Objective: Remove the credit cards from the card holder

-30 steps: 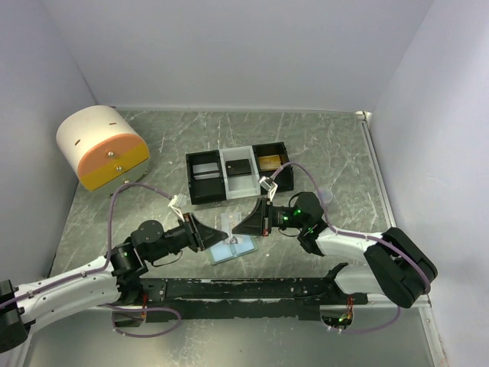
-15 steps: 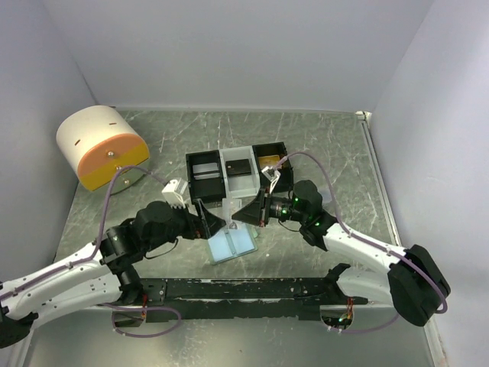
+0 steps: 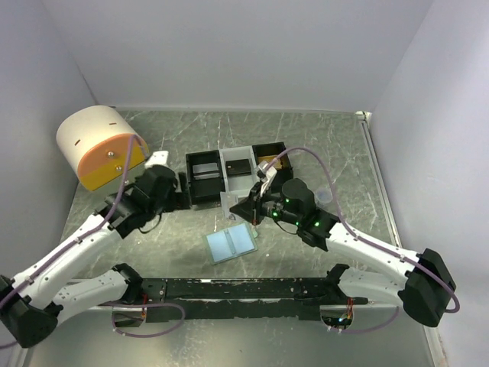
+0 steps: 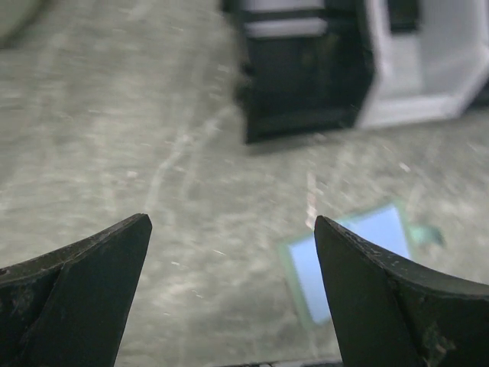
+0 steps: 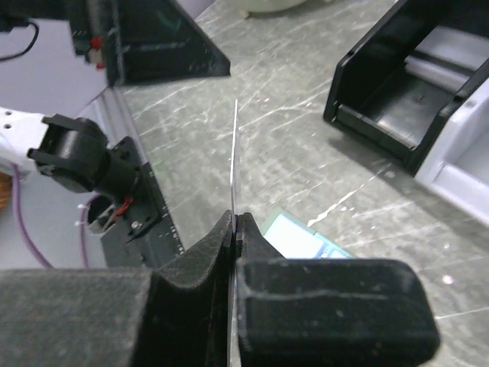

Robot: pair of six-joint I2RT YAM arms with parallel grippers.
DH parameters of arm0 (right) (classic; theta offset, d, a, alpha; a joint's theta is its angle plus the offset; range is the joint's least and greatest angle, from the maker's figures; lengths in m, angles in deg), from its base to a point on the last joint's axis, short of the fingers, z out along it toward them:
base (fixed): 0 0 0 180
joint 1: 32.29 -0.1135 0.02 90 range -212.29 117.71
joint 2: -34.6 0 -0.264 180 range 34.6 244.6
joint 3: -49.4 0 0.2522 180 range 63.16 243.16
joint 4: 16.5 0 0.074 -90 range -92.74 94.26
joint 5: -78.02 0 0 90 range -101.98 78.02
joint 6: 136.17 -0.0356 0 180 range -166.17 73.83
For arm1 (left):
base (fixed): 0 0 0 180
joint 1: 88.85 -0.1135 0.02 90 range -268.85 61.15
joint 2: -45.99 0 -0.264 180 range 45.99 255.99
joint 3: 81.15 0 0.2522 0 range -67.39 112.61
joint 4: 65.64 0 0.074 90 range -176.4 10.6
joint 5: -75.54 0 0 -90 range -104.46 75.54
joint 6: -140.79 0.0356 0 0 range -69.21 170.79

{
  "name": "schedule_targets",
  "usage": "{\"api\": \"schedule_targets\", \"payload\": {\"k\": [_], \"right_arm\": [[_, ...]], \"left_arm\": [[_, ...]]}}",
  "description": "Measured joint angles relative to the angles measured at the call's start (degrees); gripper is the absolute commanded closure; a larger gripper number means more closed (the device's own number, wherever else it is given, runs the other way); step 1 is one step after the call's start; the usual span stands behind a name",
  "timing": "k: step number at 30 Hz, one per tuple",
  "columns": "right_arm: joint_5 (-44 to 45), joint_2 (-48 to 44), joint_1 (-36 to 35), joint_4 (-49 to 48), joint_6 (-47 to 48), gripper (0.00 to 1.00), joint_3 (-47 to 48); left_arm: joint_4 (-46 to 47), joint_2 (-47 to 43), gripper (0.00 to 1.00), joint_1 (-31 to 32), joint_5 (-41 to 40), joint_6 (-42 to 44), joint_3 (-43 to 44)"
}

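The card holder (image 3: 231,243) lies open and flat on the table, its pale blue inside facing up. It also shows in the left wrist view (image 4: 355,252) and the right wrist view (image 5: 302,237). My right gripper (image 3: 238,208) hovers above and just behind the holder, shut on a thin pale credit card (image 5: 234,153) that stands edge-on out of the jaws (image 3: 227,201). My left gripper (image 4: 231,222) is open wide with nothing between its fingers. It sits left of the holder, by the tray's left end (image 3: 182,197).
A black-and-white three-compartment tray (image 3: 188,180) stands behind the holder, with flat dark and gold things in its bins. A round white-and-orange container (image 3: 103,147) sits at the back left. A black rail (image 3: 229,289) runs along the near edge.
My left gripper has opened and drawn back to the upper left. The right gripper has risen toward the tray with the card. The holder still lies flat.
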Motion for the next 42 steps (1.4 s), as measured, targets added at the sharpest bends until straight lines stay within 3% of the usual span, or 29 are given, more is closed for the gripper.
{"api": "schedule_targets", "payload": {"k": [5, 9, 14, 20, 24, 34, 42], "right_arm": [[5.8, 0.3, -0.9, 3.5, 7.0, 1.0, 4.2], [9.5, 3.8, -1.0, 7.3, 11.9, 1.0, 9.8], [14.1, 11.5, -1.9, 12.7, 18.2, 1.0, 17.5], [19.6, 23.0, -3.8, 17.6, 25.0, 1.0, 27.1], [22.3, 29.7, -5.4, 18.7, 29.2, 1.0, 32.7], [27.6, 41.9, -7.2, 21.8, 38.7, 1.0, 44.1], [34.4, 52.3, -7.2, 23.2, 47.3, 1.0, 51.7]], "left_arm": [[-0.8, -0.8, 0.03, -15.9, 2.1, 7.6, 0.0], [1.4, -4.3, 0.0, -21.2, 0.7, 10.4, -2.4], [2.1, -9.2, 0.0, -21.8, 0.2, 11.4, -4.3], [1.7, -7.0, 0.0, -21.9, -1.7, 11.1, -4.1], [0.9, -7.2, 0.0, -21.9, -3.0, 10.9, -4.1], [0.9, -18.9, 0.0, -21.9, -7.2, 10.2, -4.1], [0.9, -19.2, 0.0, -21.9, -8.9, 9.6, -4.1]]}}
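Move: The silver card stack in the left black compartment, where the held credit card is being taken, lies about 21 cm ahead of the right hand, 11 cm to its left and 18 cm below. The white compartment is roughly 20 cm ahead and 1 cm right; the open card holder is some 4 cm back, 2 cm left and 19 cm below. From the left hand, the stack is about 16 cm ahead and 7 cm right. The credit card, still pinched in the right fingers, travels some 18 cm forward and 9 cm left, away from the card holder towards the stack, rising slightly and then sinking; meanwhile the wrist swings the left-pointing fingers down by some 60 degrees. The empty left hand, wide open, clears out about 14 cm left, rising late and turning counter-clockwise. ##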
